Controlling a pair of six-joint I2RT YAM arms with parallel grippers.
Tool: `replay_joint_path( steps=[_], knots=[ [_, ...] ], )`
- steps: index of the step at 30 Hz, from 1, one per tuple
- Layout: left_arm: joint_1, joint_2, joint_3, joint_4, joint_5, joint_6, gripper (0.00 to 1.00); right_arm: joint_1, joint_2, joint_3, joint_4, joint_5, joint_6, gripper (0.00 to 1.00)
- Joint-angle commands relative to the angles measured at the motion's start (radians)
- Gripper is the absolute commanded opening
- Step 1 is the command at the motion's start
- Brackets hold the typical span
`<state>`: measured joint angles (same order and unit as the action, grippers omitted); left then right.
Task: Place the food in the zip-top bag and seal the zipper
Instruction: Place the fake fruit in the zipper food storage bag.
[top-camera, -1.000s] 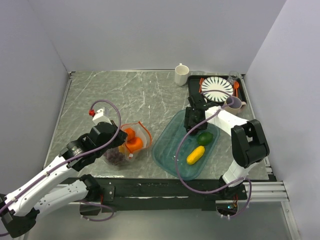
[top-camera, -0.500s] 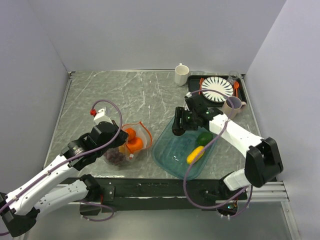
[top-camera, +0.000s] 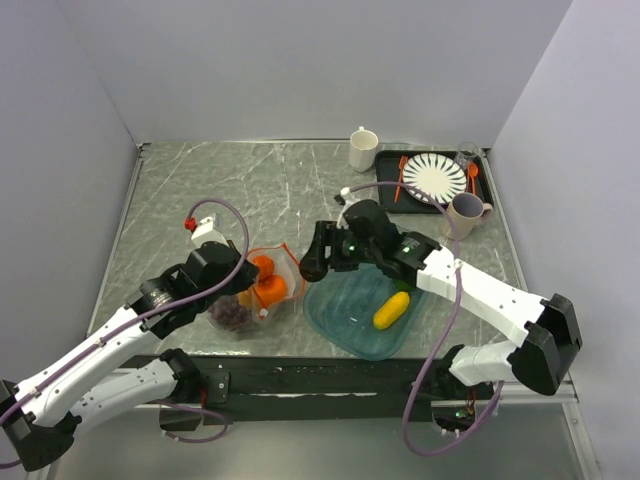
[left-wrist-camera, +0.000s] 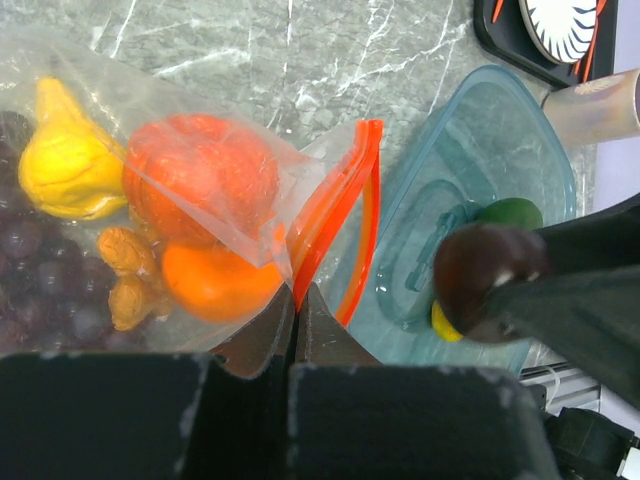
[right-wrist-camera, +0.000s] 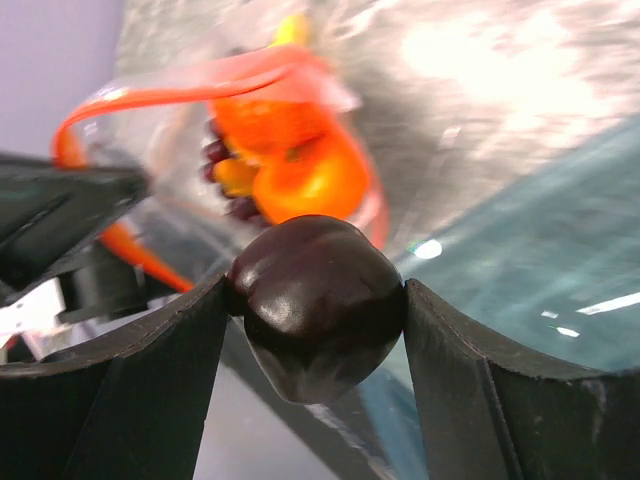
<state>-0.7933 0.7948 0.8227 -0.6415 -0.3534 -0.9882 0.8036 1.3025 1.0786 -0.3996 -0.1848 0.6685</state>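
The zip-top bag (top-camera: 250, 295) lies on the table with orange rounds (left-wrist-camera: 200, 180), a yellow piece (left-wrist-camera: 65, 165) and purple grapes (left-wrist-camera: 40, 285) inside. Its orange-red zipper (left-wrist-camera: 340, 215) gapes toward the right. My left gripper (left-wrist-camera: 297, 300) is shut on the near zipper strip, at the bag's mouth (top-camera: 262, 302). My right gripper (right-wrist-camera: 318, 310) is shut on the dark plum (right-wrist-camera: 318, 300) and hangs just right of the bag's mouth (top-camera: 310, 266). A green fruit (left-wrist-camera: 510, 212) and a yellow piece (top-camera: 391, 310) lie in the teal tray (top-camera: 335, 318).
At the back right a white mug (top-camera: 363, 149) stands beside a black tray (top-camera: 385, 185) that carries a striped plate (top-camera: 434, 178) and orange cutlery. A mauve mug (top-camera: 466, 212) sits in front of that tray. Grey walls close in both sides.
My right arm has swung left from over the teal tray to the bag's mouth, carrying the plum. The left arm and the bag have stayed put.
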Motion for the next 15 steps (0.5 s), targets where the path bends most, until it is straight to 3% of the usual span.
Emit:
replay_joint_path(
  steps=[1, 9, 15],
  knots=[
    [0.003, -0.009, 0.010, 0.040, 0.016, 0.005, 0.01, 0.080, 0.085, 0.085, 0.107, -0.013, 0.065, 0.45],
    [0.003, -0.042, 0.012, 0.017, 0.001, -0.007, 0.01, 0.146, 0.306, 0.211, 0.125, -0.012, 0.040, 0.49],
    [0.003, -0.074, 0.029, -0.007, -0.022, -0.006, 0.01, 0.166, 0.369, 0.259, 0.162, -0.119, 0.022, 0.52]
  ],
)
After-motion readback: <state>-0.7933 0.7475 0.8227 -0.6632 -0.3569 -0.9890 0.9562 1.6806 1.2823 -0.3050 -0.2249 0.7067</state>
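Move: The right hand already holds the dark round fruit above the gap between bag and bin; the bag's open mouth lies about 9 cm to its left, some 2 cm back and 4 cm lower. Inside the bag, the orange sits about 12 cm left, 5 cm back and 12 cm below, the pumpkin roughly 14 cm left, 1 cm back and equally low. The green bin's middle is 15 cm right, 11 cm back, 17 cm below. From the left hand, pinching the rim, the mouth is about 6 cm right, level fore-and-aft, 3 cm lower. The right hand carries the dark fruit some 10 cm to the left towards the bag, travelling level at first and then also sinking about 5 cm, so that fruit and fingertips pass in between the orange rims of the mouth above the orange. On the way it turns about 10 degrees counter-clockwise and tips slightly down, its grip on the fruit unchanged, while the left fingers keep the bag's rim pinched and nearly still. ##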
